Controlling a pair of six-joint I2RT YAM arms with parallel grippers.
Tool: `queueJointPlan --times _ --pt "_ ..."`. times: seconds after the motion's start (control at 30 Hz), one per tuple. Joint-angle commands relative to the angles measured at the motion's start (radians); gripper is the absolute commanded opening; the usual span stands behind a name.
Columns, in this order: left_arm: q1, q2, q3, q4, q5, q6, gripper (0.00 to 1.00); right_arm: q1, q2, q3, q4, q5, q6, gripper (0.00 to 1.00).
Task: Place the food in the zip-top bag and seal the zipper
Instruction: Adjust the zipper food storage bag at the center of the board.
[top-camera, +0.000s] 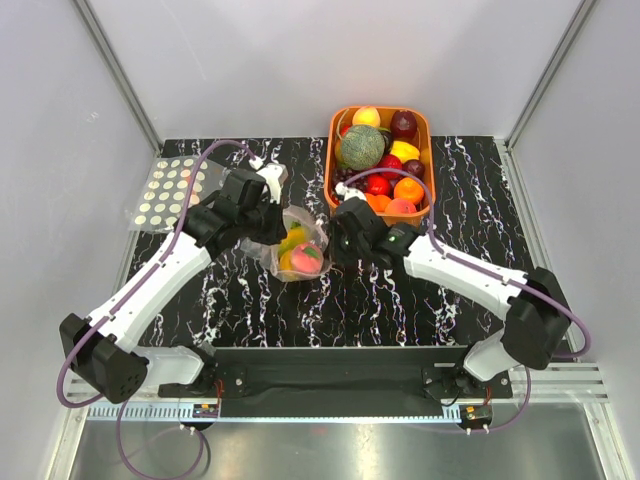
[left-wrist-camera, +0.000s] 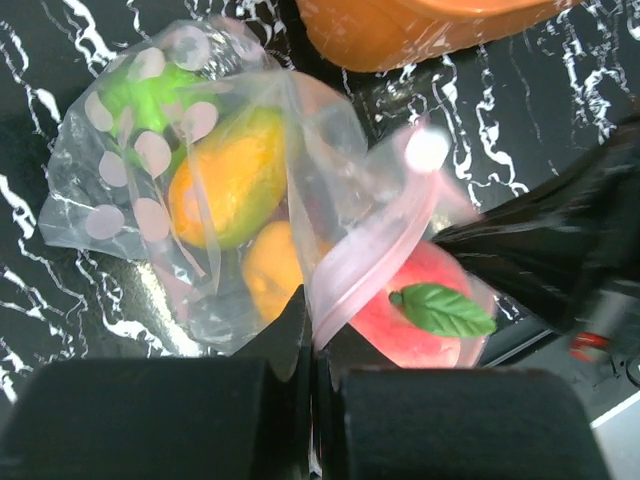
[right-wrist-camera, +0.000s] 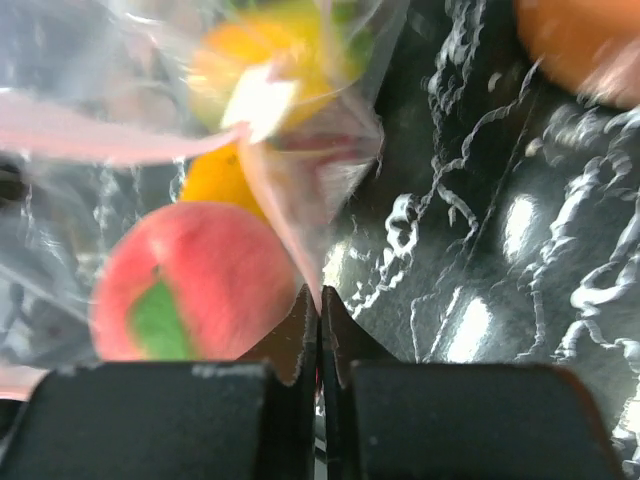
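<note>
The zip-top bag (top-camera: 297, 250) sits mid-table between both arms, clear with pale pink dots (left-wrist-camera: 150, 150). Inside it lie a red peach with a green leaf (left-wrist-camera: 420, 310) (right-wrist-camera: 190, 280), a yellow-orange mango (left-wrist-camera: 225, 175), an orange piece (left-wrist-camera: 270, 265) and something green (left-wrist-camera: 150, 95). My left gripper (left-wrist-camera: 315, 305) (top-camera: 272, 232) is shut on the pink zipper strip (left-wrist-camera: 375, 250) at the bag's mouth. From the right, my right gripper (right-wrist-camera: 320, 300) (top-camera: 335, 240) is shut on the other end of the zipper (right-wrist-camera: 290, 225). The mouth gapes between the two grips.
An orange basket (top-camera: 331, 170) (left-wrist-camera: 420, 30) of assorted fruit stands at the back, just behind the right gripper. A second clear bag with cream dots (top-camera: 170, 195) lies flat at the table's far left. White walls enclose the black marbled table (top-camera: 470, 220).
</note>
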Motion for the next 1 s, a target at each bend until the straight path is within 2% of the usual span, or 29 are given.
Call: queueJointPlan --times 0.0,0.07,0.23,0.4,0.47,0.57,0.7,0.8,0.83,0.97 --pt "0.005 0.011 0.090 -0.045 -0.049 0.009 0.00 0.030 -0.036 0.181 -0.101 0.150 -0.057 0.00" --pt "0.005 0.012 0.112 -0.077 -0.074 0.009 0.00 0.053 -0.039 0.284 -0.189 0.184 -0.095 0.00" --pt "0.006 0.002 0.149 -0.172 -0.186 0.009 0.00 0.106 -0.063 0.407 -0.235 0.229 -0.129 0.00" --pt "0.006 -0.006 0.265 -0.296 -0.280 0.015 0.00 0.112 -0.042 0.358 -0.193 0.230 -0.140 0.00" --pt "0.006 0.015 0.351 -0.335 -0.252 0.025 0.00 0.110 -0.027 0.335 -0.178 0.224 -0.132 0.00" --pt "0.005 0.014 0.370 -0.355 -0.136 0.039 0.01 0.110 -0.019 0.291 -0.138 0.203 -0.126 0.00" --pt "0.005 0.000 0.150 -0.239 -0.096 0.033 0.00 0.110 -0.047 0.303 -0.152 0.197 -0.119 0.00" --pt "0.005 0.028 0.120 -0.223 -0.007 0.018 0.00 0.110 -0.071 0.335 -0.160 0.181 -0.125 0.00" --pt "0.003 0.017 0.141 -0.219 0.033 0.013 0.00 0.110 -0.074 0.358 -0.167 0.174 -0.135 0.00" --pt "0.003 -0.018 0.305 -0.260 -0.074 0.025 0.00 0.110 -0.050 0.364 -0.155 0.167 -0.152 0.00"
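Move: Below and between the two shut grippers, which already pinch opposite sides of its rim, hangs the filled bag: its body is about 2 cm right, 2 cm back and 12 cm below the left hand, and 8 cm left, 1 cm ahead and 8 cm below the right. The peach near its mouth lies some 6 cm left, 1 cm back and 6 cm below the right hand. The orange basket is roughly 18 cm ahead, 12 cm right and 8 cm below the right hand. Hauling the pinched rim upward, the right hand quickly climbs about 14 cm, fingers tilting up some 15 degrees, then sinks back 4 to 5 cm and rises a little. The left keeps its pinch, goes left and then up about 7 cm, rolling slightly, and drops down again, ending a little left and back of its start. ##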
